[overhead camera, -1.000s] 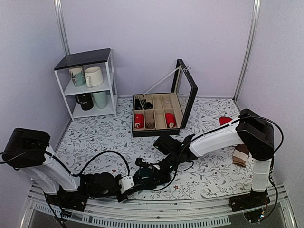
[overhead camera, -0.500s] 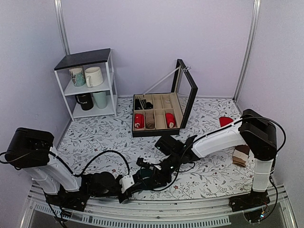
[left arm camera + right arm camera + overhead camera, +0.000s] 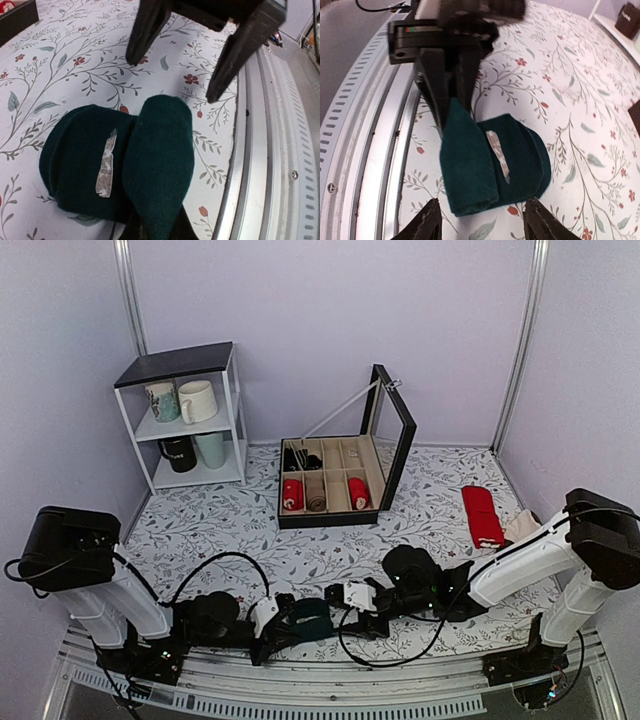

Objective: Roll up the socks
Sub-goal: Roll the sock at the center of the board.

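The socks (image 3: pixel 312 618) are a dark teal, partly rolled bundle near the table's front edge, with a pale paper sliver lying on them. One flap of the socks (image 3: pixel 157 165) narrows down into my left gripper (image 3: pixel 156 234), which is shut on its end. In the right wrist view the socks (image 3: pixel 515 160) lie just beyond my right gripper (image 3: pixel 485 222), whose fingers stand open on either side and touch nothing. The left gripper (image 3: pixel 451 95) pinches the flap from the left. From above, the right gripper (image 3: pixel 340 600) sits just right of the bundle.
An open black compartment box (image 3: pixel 392 440) with rolled red and beige socks stands at mid-back. Flat red socks (image 3: pixel 483 515) and a beige piece (image 3: pixel 521 528) lie at the right. A white shelf (image 3: pixel 185 360) with mugs is back left. The metal rail (image 3: pixel 300 702) and cables run along the front.
My right gripper has opened and drawn back to the right off the socks, its arm swinging right and uncovering the red socks. The left gripper has closed on the flap.
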Available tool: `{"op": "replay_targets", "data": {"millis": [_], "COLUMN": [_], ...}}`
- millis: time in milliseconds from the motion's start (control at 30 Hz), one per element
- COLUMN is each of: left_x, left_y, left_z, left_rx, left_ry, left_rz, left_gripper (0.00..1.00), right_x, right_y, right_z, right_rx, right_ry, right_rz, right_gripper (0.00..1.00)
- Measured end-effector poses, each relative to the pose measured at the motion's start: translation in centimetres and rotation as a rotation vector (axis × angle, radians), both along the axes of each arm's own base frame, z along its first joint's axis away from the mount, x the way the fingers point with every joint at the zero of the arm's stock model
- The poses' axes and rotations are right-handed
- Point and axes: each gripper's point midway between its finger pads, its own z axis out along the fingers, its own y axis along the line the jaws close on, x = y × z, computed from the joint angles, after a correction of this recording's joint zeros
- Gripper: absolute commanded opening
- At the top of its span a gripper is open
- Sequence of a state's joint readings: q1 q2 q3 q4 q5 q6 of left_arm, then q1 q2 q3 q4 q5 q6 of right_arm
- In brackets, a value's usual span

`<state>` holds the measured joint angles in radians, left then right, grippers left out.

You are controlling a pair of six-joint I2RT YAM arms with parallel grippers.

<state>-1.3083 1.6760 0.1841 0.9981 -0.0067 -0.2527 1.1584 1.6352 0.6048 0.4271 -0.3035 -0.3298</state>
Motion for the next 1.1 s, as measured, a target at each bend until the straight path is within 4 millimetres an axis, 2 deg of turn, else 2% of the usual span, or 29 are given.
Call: {"op": "replay_targets", "data": {"millis": [200,367,600,767,900,1033,1100], "left_x": [-0.2,-0.4,-0.5,-0.5,-0.5,-0.5,-0.5], "left_y": [0.0,-0.3,-0.4,-0.5,-0.5,-0.5,-0.5], "left_z": [-0.3,-0.4,-0.4,-0.4,-0.4,-0.4,-0.4], "left_rx": [-0.017,-0.035,-0.045,-0.049,-0.052,-0.053,-0.052], "left_ry": [0.058,0.08,0.093,0.096,0.1,0.102,0.102], "left_rz": [0.007,-0.006,-0.014,-0.016,-0.018,-0.02,-0.02], "left_gripper": [0.0,0.0,0.0,0.0,0.0,0.0,0.08], "right_x": [-2.9,-3.9,-3.0,-2.4,-2.2,-2.0,-1.9], "right_y": [1.7,2.0,1.6,1.8,2.0,2.4,2.5], "right_z": [1.1,0.6,-1.7,-2.1,-2.2,-2.9,-2.9], "right_rx": [0.042,0.022,-0.053,-0.069,-0.073,-0.089,-0.089], "right_ry": [-0.19,-0.258,-0.283,-0.294,-0.29,-0.269,-0.257], "right_rz": [0.108,0.136,0.096,0.065,0.052,0.037,0.029], "right_gripper": [0.56,0.54,0.5,0.34,0.32,0.2,0.16]}}
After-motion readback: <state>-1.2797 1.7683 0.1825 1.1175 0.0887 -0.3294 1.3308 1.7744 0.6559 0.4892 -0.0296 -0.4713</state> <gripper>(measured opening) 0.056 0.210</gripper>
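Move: My left hand already pinches the left end of the dark green sock's rolled part, whose middle lies about 4 cm to its right and 1 cm ahead. From my open right hand the roll's middle is some 3 cm back, 6 cm left and 4 cm below. The sock's flat part lies about 1 cm ahead, 6 cm left and 5 cm below that hand; the sock box sits roughly 28 cm straight ahead, 3 cm lower. I swing my right hand back about 4 cm and a little left, then lower it some 4 cm while easing forward again, bringing it down around the roll's right end as the wrist rolls about 15 degrees. Its fingers close from half open to pinch that end, while my left hand keeps its grip with only a tiny shift back and down. ##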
